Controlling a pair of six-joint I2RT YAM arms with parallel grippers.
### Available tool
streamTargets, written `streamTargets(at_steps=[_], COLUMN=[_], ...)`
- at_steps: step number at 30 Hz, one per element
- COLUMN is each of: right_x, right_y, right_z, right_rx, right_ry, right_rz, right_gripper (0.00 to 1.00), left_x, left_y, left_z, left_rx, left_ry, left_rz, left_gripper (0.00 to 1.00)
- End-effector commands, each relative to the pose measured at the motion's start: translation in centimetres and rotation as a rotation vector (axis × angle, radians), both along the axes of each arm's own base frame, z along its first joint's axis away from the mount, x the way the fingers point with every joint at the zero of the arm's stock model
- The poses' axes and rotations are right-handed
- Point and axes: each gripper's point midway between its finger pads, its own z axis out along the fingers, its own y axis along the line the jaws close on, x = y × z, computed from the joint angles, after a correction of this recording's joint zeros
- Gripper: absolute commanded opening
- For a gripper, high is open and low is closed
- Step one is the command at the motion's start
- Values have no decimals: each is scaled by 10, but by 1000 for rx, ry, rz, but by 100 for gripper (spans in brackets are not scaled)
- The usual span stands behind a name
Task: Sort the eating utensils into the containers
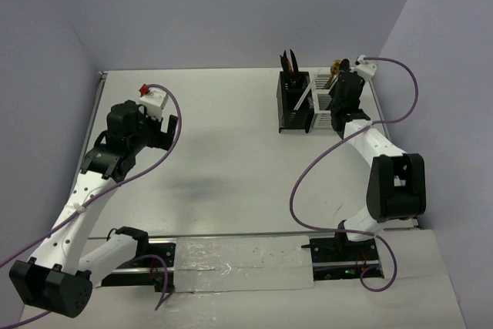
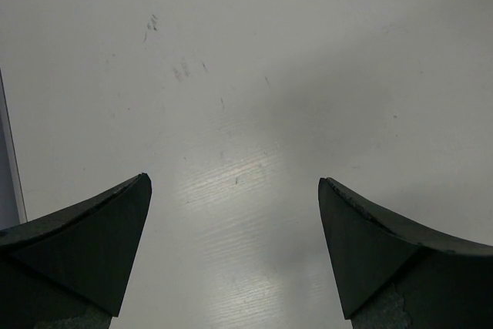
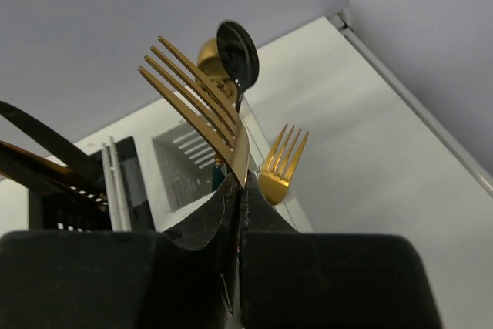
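The black container (image 1: 293, 102) and the white container (image 1: 320, 109) stand joined at the back right of the table. Dark utensils (image 1: 288, 62) stick up from the black one. My right gripper (image 3: 243, 182) hovers over the white container (image 3: 181, 163), shut on a gold fork (image 3: 200, 90) whose tines point up. Beside it a second gold fork (image 3: 281, 167), a black spoon (image 3: 237, 52) and a gold spoon (image 3: 209, 55) stand upright. White sticks (image 3: 113, 182) lean at the black container (image 3: 77, 206). My left gripper (image 2: 235, 190) is open over bare table at the left, nothing between its fingers.
Purple cables (image 1: 308, 171) loop from both arms over the table. The right table edge (image 3: 416, 98) and the wall run close beside the containers. The right arm's elbow (image 1: 395, 186) stands at the near right, and the table's left rail (image 1: 96, 113) is beside my left arm.
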Motion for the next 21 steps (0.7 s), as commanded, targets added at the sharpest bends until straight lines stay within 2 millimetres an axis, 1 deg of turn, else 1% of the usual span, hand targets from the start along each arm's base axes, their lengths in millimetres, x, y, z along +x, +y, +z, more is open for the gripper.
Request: streamTargets(at_steps=[1, 3, 4, 8, 9, 10, 11, 12, 13, 14, 15, 16, 17, 18, 19, 20, 21], right_x=[15, 20, 23, 26, 25, 24, 22, 17, 14, 11, 0, -6, -15, -26, -34, -50, -58], right_y=[-8, -7, -7, -1, -1, 1, 1, 2, 3, 7, 8, 10, 14, 15, 16, 18, 18], right_z=[20, 10, 1, -11, -13, -10, -9, 0, 5, 11, 21, 27, 22, 39, 44, 51, 53], right_rx=[31, 38, 41, 57, 56, 62, 63, 64, 71, 78, 90, 97, 108, 115, 127, 134, 138], right_ry=[-78, -61, -45, -25, -10, -8, -1, 6, 10, 13, 12, 10, 32, -2, -14, -25, -26], right_rz=[-53, -48, -46, -22, -19, -11, -8, -3, 5, 22, 29, 41, 61, 71, 75, 87, 91], right_gripper=[0, 0, 0, 0, 10, 25, 43, 91, 100, 100, 100, 100, 100, 100, 100, 100, 100], left_x=[6, 8, 8, 10, 10, 10, 10, 11, 12, 13, 16, 17, 17, 17, 18, 17, 17], left_y=[5, 4, 4, 3, 3, 3, 3, 3, 3, 4, 7, 8, 9, 9, 9, 9, 10], left_z=[9, 6, 5, -3, -4, -6, -7, -8, -9, -10, -9, -9, -9, -8, -5, -4, -4], left_rx=[8, 8, 11, 9, 7, 5, 4, -1, -1, -1, -2, -4, -11, -17, -24, -32, -32], left_ry=[-68, -60, -56, -36, -34, -32, -30, -32, -32, -31, -41, -42, -44, -49, -65, -74, -82], left_rz=[20, 20, 20, 20, 19, 18, 19, 27, 34, 40, 65, 76, 86, 90, 93, 97, 102], left_gripper=[99, 99, 99, 99, 99, 99, 99, 99, 99, 99, 99, 99, 99, 99, 99, 99, 99])
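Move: The right gripper, shut on an upright fork, is over the front cell of the white container; the cell's middle is about 1 cm ahead and some 15 cm below. A fork already standing there is roughly 3 cm ahead, 3 cm right. The spoons in the rear cell are about 10 cm ahead, 1 cm right; the black container is 12 cm left, 4 cm ahead. From the left gripper the front cell lies some 58 cm right, 18 cm ahead. Lower the right gripper about 5 cm, easing a centimetre forward and tipping slightly down, to take the fork's handle down into the front cell of the white container. Spread the fingers wide to let go of the fork, then draw back and up, about 6 cm up and 4 cm back, clear of it. Let the open, empty left gripper sink some 2 cm. ##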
